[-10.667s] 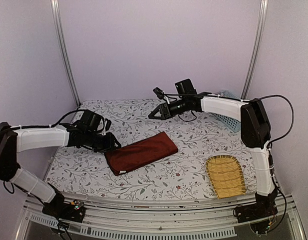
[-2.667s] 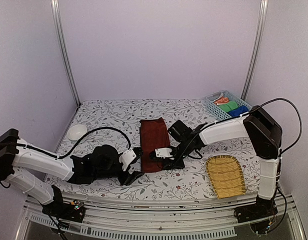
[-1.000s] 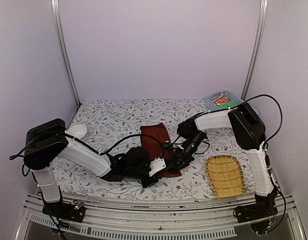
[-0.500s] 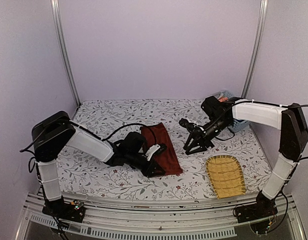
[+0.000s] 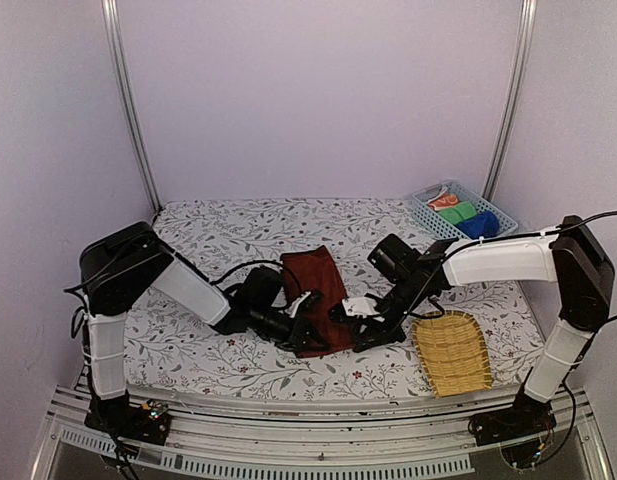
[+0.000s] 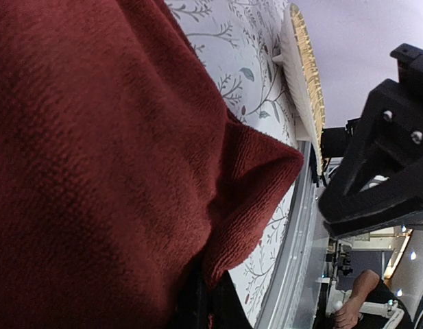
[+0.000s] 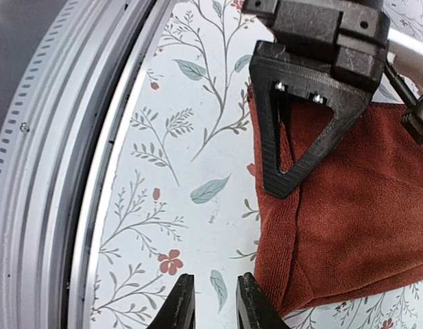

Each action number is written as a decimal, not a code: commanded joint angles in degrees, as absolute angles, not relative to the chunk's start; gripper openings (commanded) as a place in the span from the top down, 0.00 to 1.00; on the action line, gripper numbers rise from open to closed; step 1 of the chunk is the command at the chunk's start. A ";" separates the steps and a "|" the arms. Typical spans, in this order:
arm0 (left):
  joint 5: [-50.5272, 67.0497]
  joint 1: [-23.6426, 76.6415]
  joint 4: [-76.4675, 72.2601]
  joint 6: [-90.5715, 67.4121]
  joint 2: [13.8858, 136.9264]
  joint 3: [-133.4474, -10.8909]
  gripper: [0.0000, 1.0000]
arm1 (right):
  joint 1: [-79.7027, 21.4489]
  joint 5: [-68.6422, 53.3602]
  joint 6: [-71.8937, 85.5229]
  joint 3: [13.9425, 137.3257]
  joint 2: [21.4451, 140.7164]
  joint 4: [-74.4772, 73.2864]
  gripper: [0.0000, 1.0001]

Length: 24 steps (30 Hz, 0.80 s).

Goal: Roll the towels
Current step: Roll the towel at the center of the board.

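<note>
The dark reddish-brown towel (image 5: 314, 283) lies as a flat strip on the flowered table cover, its near end toward the arms. My left gripper (image 5: 311, 312) is low at that near end, shut on the towel's hem (image 6: 252, 205), which rises into the dark fingers (image 6: 197, 305). My right gripper (image 7: 214, 308) hovers just beside the towel's near right corner (image 7: 314, 288). Its jaws stand a narrow gap apart over bare cover, with nothing between them. The left gripper's triangular finger (image 7: 300, 116) rests on the towel ahead of it. A royal blue towel bundle (image 5: 481, 223) sits in the basket.
A light blue basket (image 5: 425, 203) at the back right also holds a green cloth (image 5: 458, 213) and an orange-red one (image 5: 444, 201). A woven straw tray (image 5: 451, 352) lies near the front right. The table's metal front rail (image 7: 74, 164) runs close to the right gripper.
The right arm has swung from the back right down to the towel's near right corner, and its jaws have narrowed. The left gripper stays shut on the near hem.
</note>
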State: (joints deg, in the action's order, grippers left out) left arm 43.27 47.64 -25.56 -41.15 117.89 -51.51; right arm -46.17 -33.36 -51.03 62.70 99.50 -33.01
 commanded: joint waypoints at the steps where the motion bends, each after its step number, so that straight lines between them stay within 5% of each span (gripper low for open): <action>1: 45.26 46.57 -32.63 -51.40 119.75 -48.43 1.00 | -47.28 -28.24 -53.38 62.16 102.12 -27.19 0.78; 24: 45.98 46.22 -34.53 -57.33 121.65 -48.51 1.00 | -51.87 -19.00 -54.90 58.81 103.80 -16.95 0.73</action>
State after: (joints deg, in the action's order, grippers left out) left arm 46.52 46.59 -38.22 -58.72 120.03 -47.99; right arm -50.76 -21.02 -54.87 59.22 104.75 -17.67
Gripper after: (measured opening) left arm 0.026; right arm 0.268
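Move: The right end of the rolled near edge of the red towel lies about 2 cm ahead of the right hand, 3 cm to its left and 6 cm below. The towel's flat part is centred some 13 cm ahead and 9 cm left of that hand; the wicker tray is about 19 cm to its right and 2 cm ahead, both about 7 cm lower. For the left hand, already pinching the roll, that right end is about 6 cm right, level ahead and in height. Right hand sinks about 4 cm, easing forward-left to the roll's right end, fingers part-open; left keeps its pinch. ##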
